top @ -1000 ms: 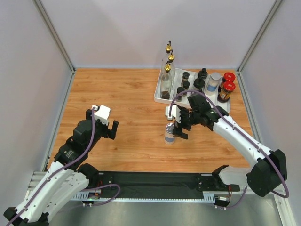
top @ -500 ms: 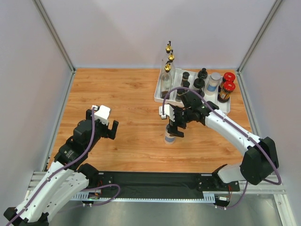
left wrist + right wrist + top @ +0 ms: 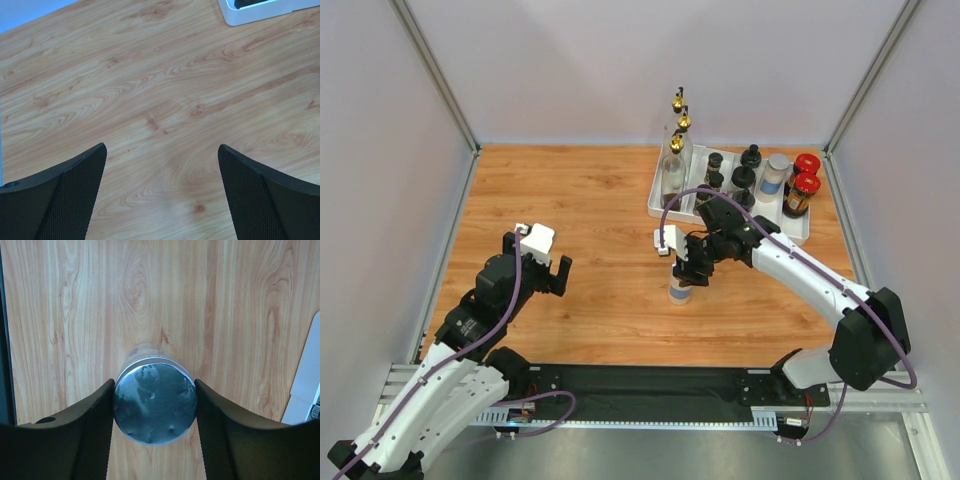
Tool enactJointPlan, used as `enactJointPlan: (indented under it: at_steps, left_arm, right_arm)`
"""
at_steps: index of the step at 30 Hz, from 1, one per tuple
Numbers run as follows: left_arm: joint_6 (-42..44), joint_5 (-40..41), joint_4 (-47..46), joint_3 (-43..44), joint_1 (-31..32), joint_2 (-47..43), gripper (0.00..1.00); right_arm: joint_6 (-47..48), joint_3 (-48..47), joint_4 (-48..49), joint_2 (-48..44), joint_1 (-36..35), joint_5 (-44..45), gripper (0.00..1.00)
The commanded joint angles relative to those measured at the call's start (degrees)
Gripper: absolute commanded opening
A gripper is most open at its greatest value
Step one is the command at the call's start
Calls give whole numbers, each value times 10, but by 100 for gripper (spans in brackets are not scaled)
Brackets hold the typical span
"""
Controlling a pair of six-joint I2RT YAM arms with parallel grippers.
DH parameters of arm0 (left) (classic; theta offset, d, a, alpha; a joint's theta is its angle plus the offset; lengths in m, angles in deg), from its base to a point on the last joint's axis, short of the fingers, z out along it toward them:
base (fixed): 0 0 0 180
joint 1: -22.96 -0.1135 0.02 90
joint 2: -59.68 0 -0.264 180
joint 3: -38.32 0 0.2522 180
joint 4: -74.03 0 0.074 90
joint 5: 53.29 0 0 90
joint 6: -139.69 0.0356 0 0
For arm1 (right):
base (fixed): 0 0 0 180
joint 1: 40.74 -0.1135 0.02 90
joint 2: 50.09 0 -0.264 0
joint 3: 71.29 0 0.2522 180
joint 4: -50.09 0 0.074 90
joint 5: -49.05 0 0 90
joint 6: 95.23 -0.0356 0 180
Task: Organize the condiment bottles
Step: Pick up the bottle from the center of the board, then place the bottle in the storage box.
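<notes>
A silver-lidded clear jar (image 3: 680, 291) stands upright on the wooden table, apart from the others. My right gripper (image 3: 686, 268) comes down over it, shut on its lid (image 3: 154, 402), with both fingers pressed against the lid's sides. The other condiment bottles stand in the white tray (image 3: 655, 206) at the back right: tall gold-spouted bottles (image 3: 673, 168), black-capped jars (image 3: 716, 180), another silver-lidded jar (image 3: 775, 173) and two red-lidded jars (image 3: 804, 184). My left gripper (image 3: 550, 270) hovers over bare wood at the left, open (image 3: 161, 150) with nothing between its fingers.
The tray's corner (image 3: 250, 17) shows at the top right of the left wrist view, and its edge (image 3: 302, 385) at the right of the right wrist view. Grey walls with metal posts enclose the table. A black rail (image 3: 650, 385) runs along the near edge.
My right gripper has shifted slightly left over the lone jar, lowered, and shut on its lid. The left arm has not moved.
</notes>
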Motion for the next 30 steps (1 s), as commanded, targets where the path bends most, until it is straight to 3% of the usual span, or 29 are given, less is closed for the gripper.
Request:
enactJointPlan:
  at_steps: [1,4,8,19,30]
  left_arm:
    - [-3,1,-11,-3,-3,-6,100]
    - [-2,2,-11,-3,-3,-7,100]
    - [-2,1,-11,-3,-3,-8,100]
    - [-3,-3,-11,-3,-3,-10,100]
    - [-2,-1,-11,-3,-3,-10,100]
  right_arm:
    - [-22,-15,-31,-6,-3,18,21]
    - [-39,-47,-60,-20,1,48,7]
    - [-90,-62,-42,-48,53,73,1]
    - [-144,-89,9,-87,239,94,1]
    - [-161,-188,37,-14,362,123,1]
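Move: The right hand already grips the bottle just under its lid, the bottle standing on the board. The empty spot at the tray's near edge lies about 19 cm ahead, 21 cm right and 8 cm below this hand. A black-lidded jar stands some 7 cm left of that spot, a red-lidded jar 7 cm right of it, and a white-lidded bottle 6 cm beyond it. From the left hand the spot is roughly 17 cm ahead, 50 cm right and 16 cm lower. Keeping its closed hold below the lid, the right hand lifts the bottle off the board and carries it right, then right and forward together, some 20 cm right and 12 cm forward, towards the empty spot in the tray. It climbs about 10 cm on the way, while the wrist swings roughly 50 degrees clockwise, and is still travelling out and up as the bottle comes to the tray's near edge. ##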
